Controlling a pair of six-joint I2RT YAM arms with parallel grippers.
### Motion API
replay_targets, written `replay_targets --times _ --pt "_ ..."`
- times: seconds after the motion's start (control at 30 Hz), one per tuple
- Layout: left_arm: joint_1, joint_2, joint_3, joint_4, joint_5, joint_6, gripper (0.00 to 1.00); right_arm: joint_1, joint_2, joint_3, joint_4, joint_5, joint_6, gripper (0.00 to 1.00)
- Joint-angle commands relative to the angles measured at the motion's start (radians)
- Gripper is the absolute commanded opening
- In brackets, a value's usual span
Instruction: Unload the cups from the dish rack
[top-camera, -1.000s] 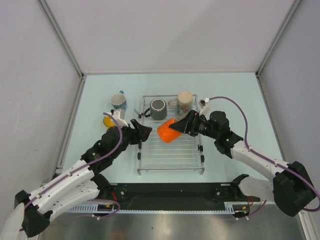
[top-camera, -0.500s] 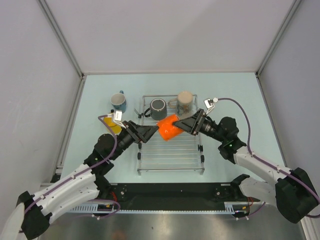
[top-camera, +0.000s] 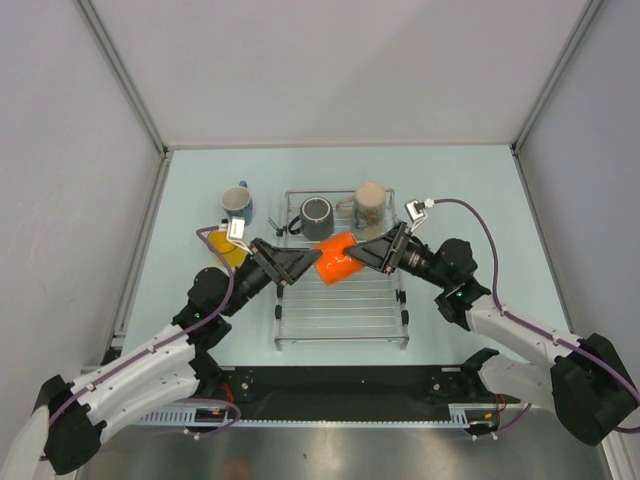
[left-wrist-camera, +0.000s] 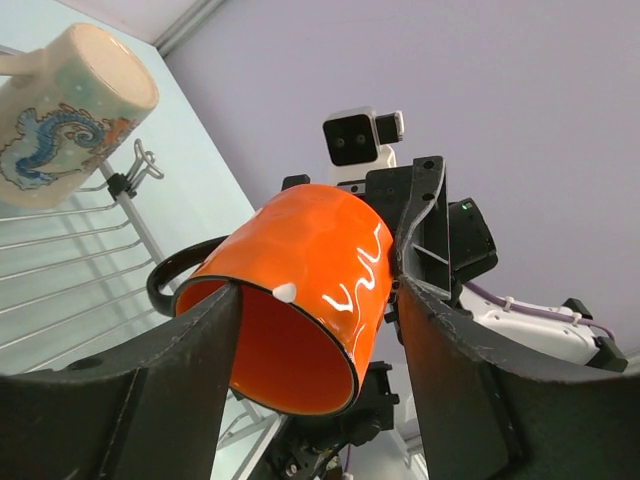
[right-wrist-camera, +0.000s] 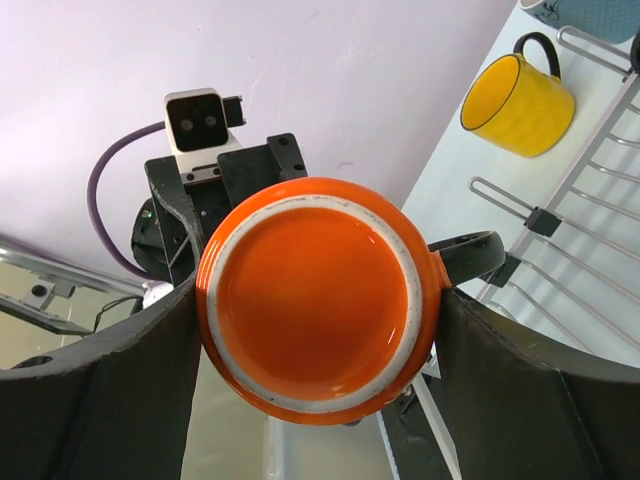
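Observation:
The orange mug hangs above the dish rack, lying on its side. My right gripper is shut on its base end, one finger on each side. My left gripper is open at the mug's mouth, with one finger at the rim and the other a little off its outer wall. The dark grey mug and the beige mug stand at the rack's far end. The blue mug and the yellow mug are on the table left of the rack.
The left arm partly covers the yellow mug in the top view. The yellow mug shows whole in the right wrist view. White walls close the table on three sides. The beige mug, with a blue dragon print, shows in the left wrist view.
My right gripper lifted the orange mug. My left gripper moved right until its open fingers came around the mug's mouth.

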Motion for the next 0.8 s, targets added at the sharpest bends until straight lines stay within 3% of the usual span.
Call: replay_targets --times 0.0,0.4,0.57,0.67,0.7,0.77 --pt "-0.011 0.043 0.000 0.113 0.051 -0.045 0.68 0.028 0.016 0.020 0.160 0.000 0.025 0.00" --pt "-0.048 0.114 0.008 0.167 0.066 -0.045 0.38 0.098 0.068 0.024 0.220 -0.008 0.022 0.00" --pt "-0.056 0.141 0.009 0.192 0.084 -0.056 0.38 0.131 0.110 0.030 0.249 -0.018 0.030 0.00" --pt "-0.057 0.157 0.011 0.215 0.100 -0.057 0.15 0.147 0.133 0.033 0.268 -0.028 0.035 0.00" --pt "-0.057 0.160 0.014 0.215 0.103 -0.057 0.00 0.150 0.134 0.033 0.266 -0.032 0.036 0.00" --pt "-0.057 0.166 0.018 0.216 0.112 -0.059 0.00 0.157 0.143 0.035 0.265 -0.040 0.038 0.00"
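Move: The orange mug is in the air in the right gripper, its middle about 3 cm left and 1 cm ahead of that hand; the left gripper waits some 8 cm to the right hand's left, level with it. From the left hand the mug is about 5 cm right and 2 cm ahead, level. Below the left hand by some 13 cm, the grey mug stands 16 cm straight ahead and the beige mug 18 cm ahead, 14 cm right. Bring the left gripper about 2 cm to the right, onto the orange mug's rim, with one finger inside its mouth and the other outside, and close the fingers to about half their gap so they come to pinch the wall. Meanwhile carry the mug some 2.5 cm left with the right gripper to meet them, keeping its hold around the base end. ##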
